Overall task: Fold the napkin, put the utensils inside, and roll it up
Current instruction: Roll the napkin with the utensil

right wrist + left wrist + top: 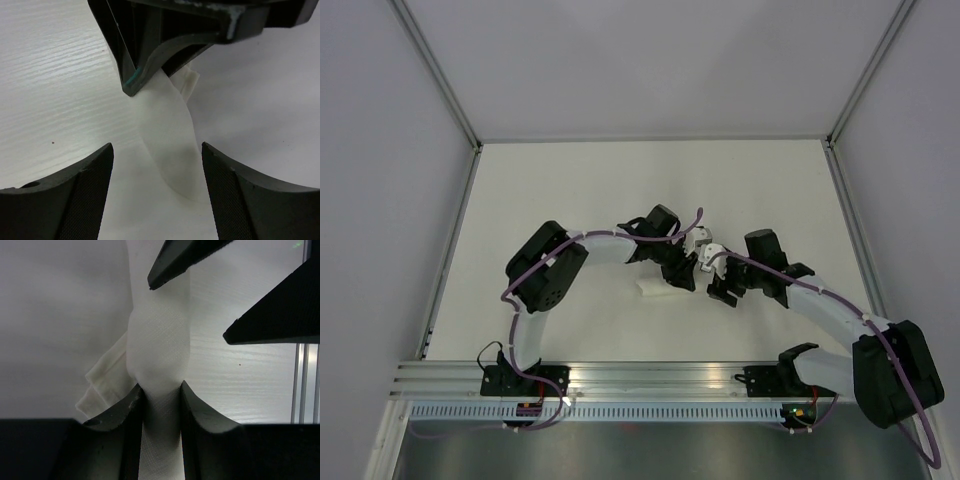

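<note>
The napkin (159, 350) is a slim white roll on the pale table, with loose folded layers sticking out at its left side. My left gripper (160, 390) is shut on the roll, both fingers pressed into the cloth. In the right wrist view, the napkin (167, 135) runs from the left gripper (165, 35) down between the fingers of my right gripper (157, 155), which is open and not touching the cloth. In the top view, both grippers meet mid-table, left gripper (682, 275) and right gripper (723, 290), with a bit of napkin (650, 288) showing. The utensils are hidden.
Grey enclosure walls ring the white table (570, 200) on three sides. An aluminium rail (650, 378) carrying the arm bases runs along the near edge; it also shows as the rail (302, 385) in the left wrist view.
</note>
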You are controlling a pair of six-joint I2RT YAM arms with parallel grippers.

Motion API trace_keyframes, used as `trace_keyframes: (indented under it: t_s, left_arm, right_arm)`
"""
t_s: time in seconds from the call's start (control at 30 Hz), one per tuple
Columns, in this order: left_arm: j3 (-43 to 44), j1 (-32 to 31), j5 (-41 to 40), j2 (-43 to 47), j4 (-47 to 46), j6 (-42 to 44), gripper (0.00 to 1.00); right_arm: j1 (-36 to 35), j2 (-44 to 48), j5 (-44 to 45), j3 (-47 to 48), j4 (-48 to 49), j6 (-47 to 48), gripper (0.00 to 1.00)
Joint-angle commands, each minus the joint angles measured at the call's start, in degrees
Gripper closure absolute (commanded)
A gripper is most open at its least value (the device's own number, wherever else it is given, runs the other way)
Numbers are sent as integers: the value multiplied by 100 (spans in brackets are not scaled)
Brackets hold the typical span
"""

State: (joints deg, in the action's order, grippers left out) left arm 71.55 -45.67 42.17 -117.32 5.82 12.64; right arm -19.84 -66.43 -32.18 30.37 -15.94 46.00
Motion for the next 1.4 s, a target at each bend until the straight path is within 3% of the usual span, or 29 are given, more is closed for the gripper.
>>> trace_keyframes:
  t_s: [0.0, 0.23, 0.57, 0.77, 0.87, 0.93, 1.13, 1.37]
  left_arm:
    - [87, 49, 264, -405, 674, -174, 75]
    - [403, 67, 371, -555, 859, -210, 75]
    - [536, 120, 467, -670, 973, -245, 71]
    - [571, 172, 616, -652, 973, -289, 64]
    - [623, 216, 669, -617, 982, -306, 52]
    - [667, 278, 696, -573, 964, -359, 49]
    - [422, 707, 766, -99, 87, -1033, 43]
    - [-298, 1323, 380, 727, -1346, -1993, 40]
  right_arm:
    - [-380, 122, 756, -128, 803, -161, 23]
    - [-1100, -133, 1328, -233, 1084, -135, 24]
    - [-1505, -616, 1610, -260, 1357, -161, 28]
    - [-1541, -827, 1759, -251, 1436, -179, 45]
    - [-1541, -906, 1786, -233, 1419, -188, 52]
    - [-1541, -968, 1821, -207, 1340, -170, 57]
    - [-1532, -1240, 1663, 47, 813, -205, 66]
    - [-1471, -1573, 1233, 451, 119, -214, 66]
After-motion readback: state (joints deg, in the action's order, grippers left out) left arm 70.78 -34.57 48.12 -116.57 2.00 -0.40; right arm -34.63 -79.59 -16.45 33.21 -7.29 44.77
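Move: The napkin roll lies crosswise under both hands. The right part that the open right hand goes for is about 4 cm to that hand's left, 1 cm ahead and 4 cm below it. The loose napkin corners stick out some 6 cm left of this hand and 3 cm ahead; the roll's left end lies some 22 cm left, level with it. From the left hand, already gripping the roll, that right part is about 4 cm to the right, level in reach and height. The roll stays in the left fingers' grip, which tips only a little, while the right hand comes left about 3.5 cm over its right part, then sinks about as far, fingers tipping slightly steeper, and closes on it. As the right closes, the left fingers open, let go and draw away forward and to the left, rising slightly, roughly 7 cm in all. ##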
